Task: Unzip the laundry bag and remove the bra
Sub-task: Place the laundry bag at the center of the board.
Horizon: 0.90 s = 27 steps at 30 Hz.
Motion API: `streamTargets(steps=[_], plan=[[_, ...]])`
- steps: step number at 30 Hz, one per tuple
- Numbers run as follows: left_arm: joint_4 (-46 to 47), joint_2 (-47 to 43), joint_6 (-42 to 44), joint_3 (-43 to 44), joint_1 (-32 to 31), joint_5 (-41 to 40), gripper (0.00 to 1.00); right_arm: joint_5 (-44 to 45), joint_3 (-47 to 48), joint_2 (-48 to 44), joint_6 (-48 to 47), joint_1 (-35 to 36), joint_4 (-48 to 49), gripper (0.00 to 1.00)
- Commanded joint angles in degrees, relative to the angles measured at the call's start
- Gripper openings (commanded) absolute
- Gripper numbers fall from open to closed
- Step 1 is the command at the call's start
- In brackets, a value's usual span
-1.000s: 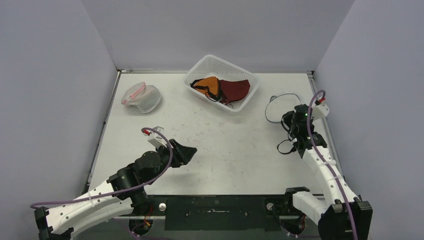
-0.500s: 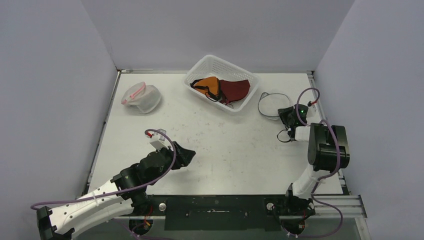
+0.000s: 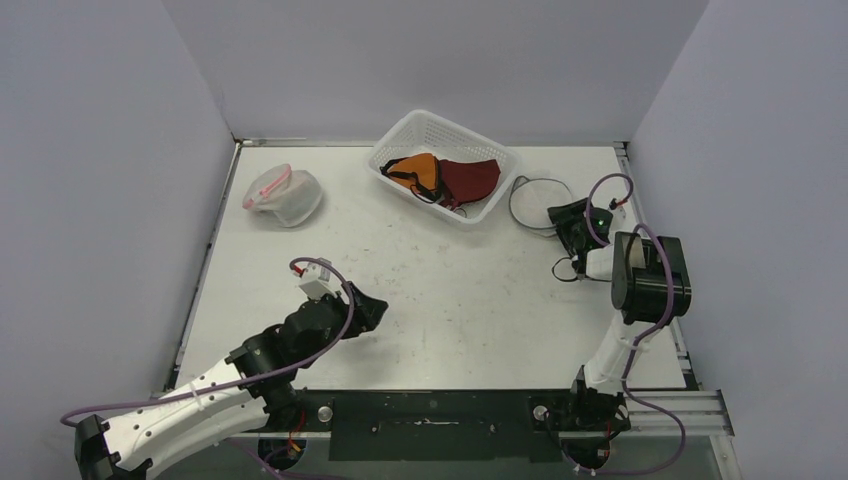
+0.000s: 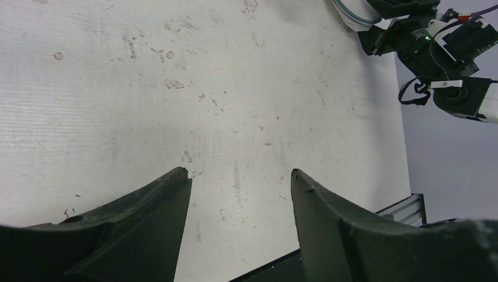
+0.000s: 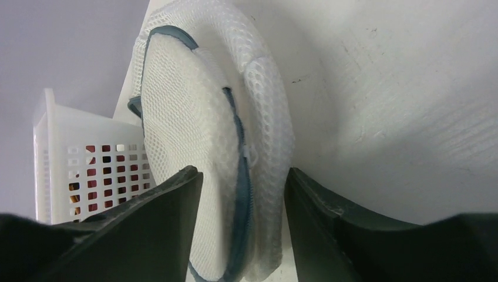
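A white mesh laundry bag [image 5: 188, 117] with a blue-grey zipper lies flat on the table, just right of the basket [image 3: 440, 118]. From above the laundry bag [image 3: 535, 203] shows as a thin dark ring. My right gripper [image 3: 562, 216] is at the bag's near right edge. In the wrist view the right gripper [image 5: 242, 170] is open, its jaws straddling the zippered edge. An orange bra [image 3: 418, 172] and a dark red bra [image 3: 470, 178] lie in the basket. My left gripper [image 3: 372, 308] hovers open over bare table, and the left gripper [image 4: 239, 171] holds nothing.
A second mesh bag with pink trim [image 3: 283, 195] sits at the back left. The white basket [image 5: 64, 170] stands close to the left of the right gripper's bag. Grey walls enclose the table on three sides. The right arm [image 4: 434, 41] shows at the far edge of the left wrist view.
The right arm swung round and carried the blue-trimmed bag left toward the basket, then its jaws opened off it. The left arm drew back slightly.
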Motion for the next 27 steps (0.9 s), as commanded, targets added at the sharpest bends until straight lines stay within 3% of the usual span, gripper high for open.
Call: streamTargets(steps=[1, 10, 16, 19, 24, 27], plan=[[-0.90, 0.57, -0.41, 1.89, 0.94, 0.64, 0.61, 3.07, -0.65, -2.89, -4.24, -0.47, -3.70, 0.58], [-2.11, -0.57, 0.39, 1.48, 1.58, 0.15, 0.64, 9.25, -1.32, -16.34, -8.85, -0.17, -19.10, 0.78], [-5.77, 1.93, 1.98, 5.01, 2.76, -2.45, 0.80, 17.04, -1.24, -30.49, -11.81, 3.96, -30.35, 0.84], [-5.82, 2.60, 4.30, 7.36, 3.73, -5.08, 0.85, 20.95, -1.64, -40.57, -11.80, 10.64, -33.66, 0.84], [-4.85, 9.00, 10.50, 15.62, 7.00, -9.28, 0.95, 27.68, -2.90, -57.31, -13.16, 29.65, -34.89, 0.83], [-7.63, 14.92, 10.70, 22.25, 17.02, -4.74, 0.97, 29.25, -4.35, -62.47, -14.50, 39.68, -37.28, 0.82]])
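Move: The pink-zipped laundry bag lies about 33 cm ahead of the left hand and 26 cm to its left, some 12 cm lower. The white basket is about 39 cm ahead of that hand and 15 cm to its right. From the right hand, the pink-zipped bag is roughly 67 cm left and 5 cm ahead, about level. The blue-rimmed bag sits at its parted fingers, middle about 4 cm ahead and 3 cm left; the basket is 28 cm left, 11 cm ahead. Already parted, the right fingers spread wider and come free of the blue-rimmed bag. The hand first eases back, then climbs quickly about 24 cm while swinging back and left towards the basket's side, fingertips tipping up. The left hand barely stirs at first, then opens nearly fully and starts forward, up and left, about 5 cm, towards the pink-zipped bag. ##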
